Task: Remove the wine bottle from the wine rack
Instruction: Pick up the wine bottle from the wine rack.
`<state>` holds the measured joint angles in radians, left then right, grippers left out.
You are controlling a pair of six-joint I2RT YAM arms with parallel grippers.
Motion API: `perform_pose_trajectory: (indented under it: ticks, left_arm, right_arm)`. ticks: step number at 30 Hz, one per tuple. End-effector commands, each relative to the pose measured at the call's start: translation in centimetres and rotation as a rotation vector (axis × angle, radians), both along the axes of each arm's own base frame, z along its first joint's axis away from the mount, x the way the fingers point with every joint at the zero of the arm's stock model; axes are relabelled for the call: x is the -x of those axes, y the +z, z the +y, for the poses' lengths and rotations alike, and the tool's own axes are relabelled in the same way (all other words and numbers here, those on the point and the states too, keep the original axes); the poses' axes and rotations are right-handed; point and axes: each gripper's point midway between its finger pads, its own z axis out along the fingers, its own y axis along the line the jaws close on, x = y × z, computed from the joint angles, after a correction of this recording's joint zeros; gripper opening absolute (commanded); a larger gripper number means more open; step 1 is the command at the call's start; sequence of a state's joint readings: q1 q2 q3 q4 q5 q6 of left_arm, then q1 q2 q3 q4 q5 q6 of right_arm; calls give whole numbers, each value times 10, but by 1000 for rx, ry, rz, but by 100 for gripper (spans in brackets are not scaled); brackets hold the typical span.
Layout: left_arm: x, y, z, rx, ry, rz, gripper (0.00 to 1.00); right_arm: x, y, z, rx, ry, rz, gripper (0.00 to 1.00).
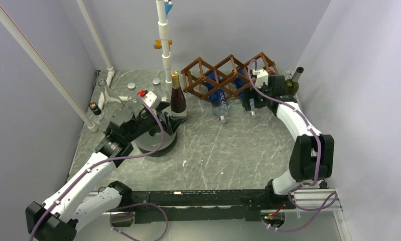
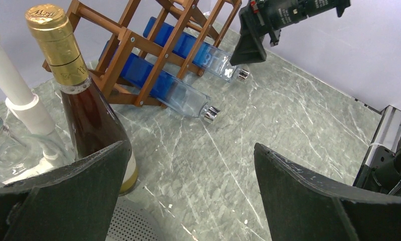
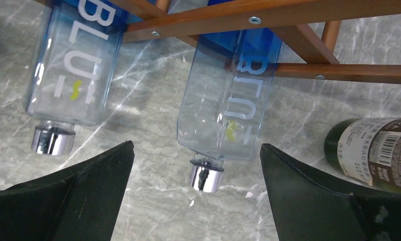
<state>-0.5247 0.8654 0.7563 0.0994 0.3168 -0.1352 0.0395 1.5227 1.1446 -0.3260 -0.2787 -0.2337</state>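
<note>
The brown wooden wine rack (image 1: 232, 61) stands at the back of the table. Two blue bottles with clear necks and silver caps lie in its lower cells, the left one (image 3: 78, 75) and the right one (image 3: 228, 100). My right gripper (image 3: 196, 145) is open just in front of the right bottle's cap (image 3: 206, 175), which sits between the lines of the fingers, untouched. A brown wine bottle with gold foil (image 1: 177, 98) stands upright on the table. My left gripper (image 2: 190, 144) is open beside it, holding nothing, its left finger close to the bottle's base.
A dark green labelled bottle (image 3: 374, 150) stands at the rack's right end, by the right wall. A dark perforated disc (image 1: 155, 140) sits under the left arm. A white pipe stand (image 1: 164, 45) and glassware (image 1: 108, 95) are at the back left.
</note>
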Motion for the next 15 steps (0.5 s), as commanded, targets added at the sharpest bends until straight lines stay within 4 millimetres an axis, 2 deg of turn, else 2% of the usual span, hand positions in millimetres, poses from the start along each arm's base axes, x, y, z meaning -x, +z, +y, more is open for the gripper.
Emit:
perform_pose_trajectory:
  ticks: [1,7,15]
  left_arm:
    - [1,24,3,24,4,-63,100]
    - [-1,22,4,18,13,-60,99]
    - [-1,22,3,17,13,-58,99]
  right_arm:
    - [-26,8,-1,-39,-98,-58,100]
    - [-38,-15,1,26,-104,-17,100]
    - [-49,-28,0,125,-124,-29,100]
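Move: The right-hand blue wine bottle, lying neck-out in the rack, has its middle about 6 cm ahead of the right hand, 2 cm left and 9 cm below. Its twin lies some 16 cm left of the hand and 5 cm ahead; the upright green bottle stands 15 cm right and 3 cm ahead. From the left hand the right-hand blue bottle is roughly 40 cm right, 21 cm ahead and 24 cm down. Fingers still wide open, the right hand sinks about 5 cm, edging forward towards the right-hand blue wine bottle. ##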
